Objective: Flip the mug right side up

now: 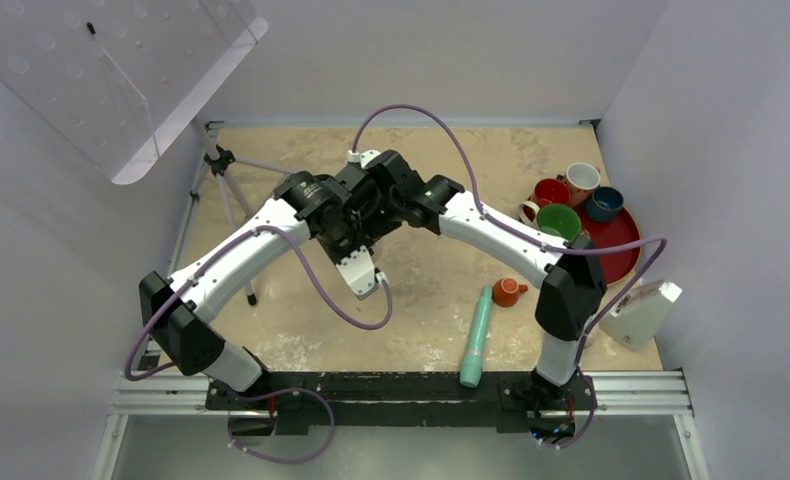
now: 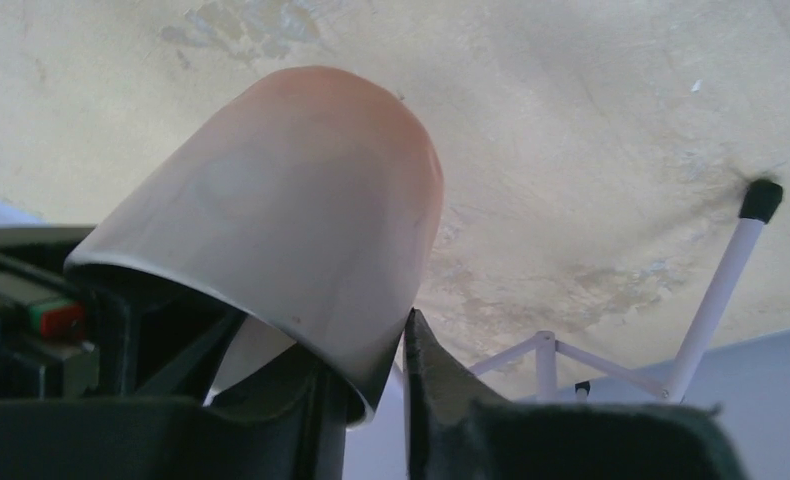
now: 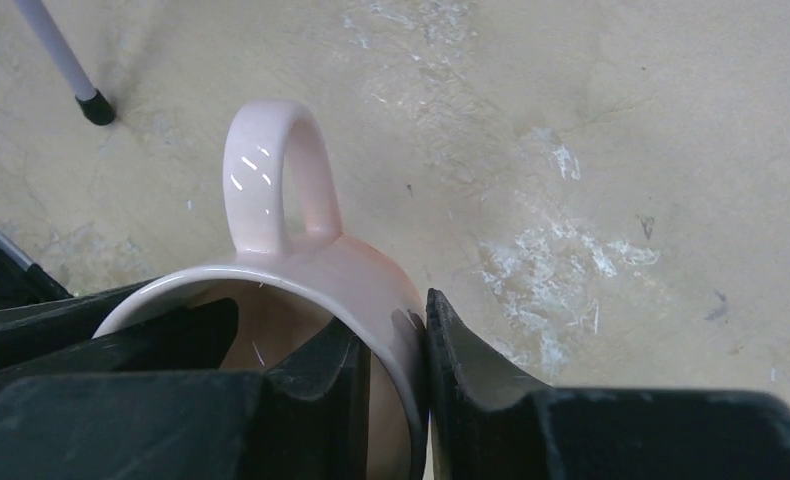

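The mug (image 3: 363,272) is pale beige-pink with a tan inside and a small loop handle (image 3: 271,175). Both grippers hold it by the rim above the sandy table. My right gripper (image 3: 389,315) is shut on the mug's wall, one finger inside the mouth and one pressed on the outside. My left gripper (image 2: 371,350) is shut on another part of the rim, with the mug's body (image 2: 291,200) bulging away toward the table. In the top view the two wrists meet mid-table and hide the mug.
A red tray (image 1: 626,245) at the right holds red (image 1: 551,190), green (image 1: 559,221), white (image 1: 582,177) and blue (image 1: 604,203) cups. A small orange cup (image 1: 508,291) and a teal cylinder (image 1: 477,335) lie near the right arm. A white tripod (image 1: 233,205) stands left.
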Motion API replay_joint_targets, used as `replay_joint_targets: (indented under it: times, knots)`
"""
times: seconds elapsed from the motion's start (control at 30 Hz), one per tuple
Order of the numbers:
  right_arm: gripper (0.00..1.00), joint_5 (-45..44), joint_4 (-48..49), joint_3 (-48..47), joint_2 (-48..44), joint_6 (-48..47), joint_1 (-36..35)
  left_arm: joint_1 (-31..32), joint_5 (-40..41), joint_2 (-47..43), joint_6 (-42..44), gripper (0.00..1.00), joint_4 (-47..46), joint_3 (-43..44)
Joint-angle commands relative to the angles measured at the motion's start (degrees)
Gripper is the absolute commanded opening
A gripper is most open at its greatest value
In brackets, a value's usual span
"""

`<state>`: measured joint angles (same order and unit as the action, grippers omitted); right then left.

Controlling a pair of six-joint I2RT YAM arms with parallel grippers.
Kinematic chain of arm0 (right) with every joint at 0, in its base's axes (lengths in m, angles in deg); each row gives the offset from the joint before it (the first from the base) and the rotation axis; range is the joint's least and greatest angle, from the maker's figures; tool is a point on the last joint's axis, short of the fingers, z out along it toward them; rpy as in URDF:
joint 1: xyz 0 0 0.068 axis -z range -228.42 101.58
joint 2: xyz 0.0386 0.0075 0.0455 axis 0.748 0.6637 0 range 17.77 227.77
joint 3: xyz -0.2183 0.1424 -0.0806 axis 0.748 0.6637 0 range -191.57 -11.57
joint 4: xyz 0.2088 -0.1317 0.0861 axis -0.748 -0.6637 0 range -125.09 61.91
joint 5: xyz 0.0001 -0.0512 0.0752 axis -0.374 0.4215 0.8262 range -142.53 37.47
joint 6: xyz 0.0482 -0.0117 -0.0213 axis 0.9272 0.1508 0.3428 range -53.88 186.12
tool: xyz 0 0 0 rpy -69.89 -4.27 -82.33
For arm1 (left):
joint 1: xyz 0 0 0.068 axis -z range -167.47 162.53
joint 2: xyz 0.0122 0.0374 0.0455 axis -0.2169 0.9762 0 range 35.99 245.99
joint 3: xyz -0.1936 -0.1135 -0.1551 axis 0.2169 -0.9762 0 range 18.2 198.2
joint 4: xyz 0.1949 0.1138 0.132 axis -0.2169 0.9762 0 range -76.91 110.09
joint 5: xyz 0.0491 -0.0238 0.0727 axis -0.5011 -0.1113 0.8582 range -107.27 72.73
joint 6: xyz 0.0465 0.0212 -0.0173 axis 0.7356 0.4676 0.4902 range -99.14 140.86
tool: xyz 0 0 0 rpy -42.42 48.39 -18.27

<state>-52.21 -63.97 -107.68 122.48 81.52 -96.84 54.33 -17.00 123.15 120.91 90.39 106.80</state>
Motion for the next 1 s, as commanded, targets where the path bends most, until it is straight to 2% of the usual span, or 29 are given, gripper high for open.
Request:
replay_joint_targets:
  times: [0.0, 0.03, 0.17, 0.23, 0.33, 0.43, 0.53, 0.73, 0.87, 0.97]
  knots:
    - [0.00, -6.9, 3.6, 4.3, -5.4, 9.9, 4.3, -0.1, 0.7, -2.2, -6.9, 0.39, -8.7, 2.7]
    - [0.00, -7.3, 4.9, 6.1, -7.1, 10.9, 5.7, -0.1, 1.1, -2.3, -7.9, 0.48, -8.8, 3.0]
    - [0.00, -8.0, 8.2, 12.2, -15.5, 13.5, 10.9, -0.3, -3.0, -2.8, -14.6, 0.73, -7.0, 6.1]
    - [0.00, -9.0, 8.6, 14.5, -19.3, 14.0, 14.1, -0.4, -5.0, -3.0, -18.7, 0.78, -5.1, 8.1]
    - [0.00, -11.1, 7.9, 16.1, -24.1, 14.2, 19.0, -0.5, -6.0, -3.4, -25.1, 0.80, -3.9, 10.2]
    - [0.00, -12.5, 7.3, 17.0, -29.5, 15.3, 26.0, -1.1, -6.2, -3.7, -35.5, 0.82, -5.0, 10.9]
    - [0.00, -12.1, 9.7, 20.4, -34.8, 17.1, 36.1, -1.6, -6.3, -4.4, -45.6, 0.82, -6.1, 9.6]
    - [0.00, -11.7, 10.6, 25.3, -38.2, 21.6, 56.6, -3.3, -6.2, -9.3, -62.2, 0.83, -16.0, -1.6]
    - [0.00, -13.4, 10.4, 25.4, -37.5, 22.8, 65.2, -4.2, -7.7, -12.0, -69.3, 0.83, -21.9, -8.1]
    - [0.00, -15.4, 10.4, 25.8, -37.4, 25.3, 70.7, -4.2, -8.0, -14.2, -71.2, 0.83, -23.9, -12.8]
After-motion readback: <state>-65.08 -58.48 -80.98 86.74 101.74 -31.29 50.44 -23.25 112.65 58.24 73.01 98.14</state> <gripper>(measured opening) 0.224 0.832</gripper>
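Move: With the mug's rim pinched by both hands, the right hand is bound for the red tray, whose middle lies about 49 cm to its right, 10 cm ahead and 18 cm below. On the tray, the green mug stands some 41 cm right and 8 cm ahead, the red mug 43 cm right and 19 cm ahead, the blue mug 54 cm right and 16 cm ahead. From the left hand the tray is about 49 cm right, 15 cm ahead and 20 cm below. The mug passes wholly to the right hand, which keeps its pinch on the rim and sweeps it about 50 cm right to the red tray, bowing forward, climbing some 12 cm, then starting to sink, and turning nearly 90 degrees clockwise. The left fingers open wide and let go; that hand rises about 6 cm, sinks back and turns counter-clockwise. ##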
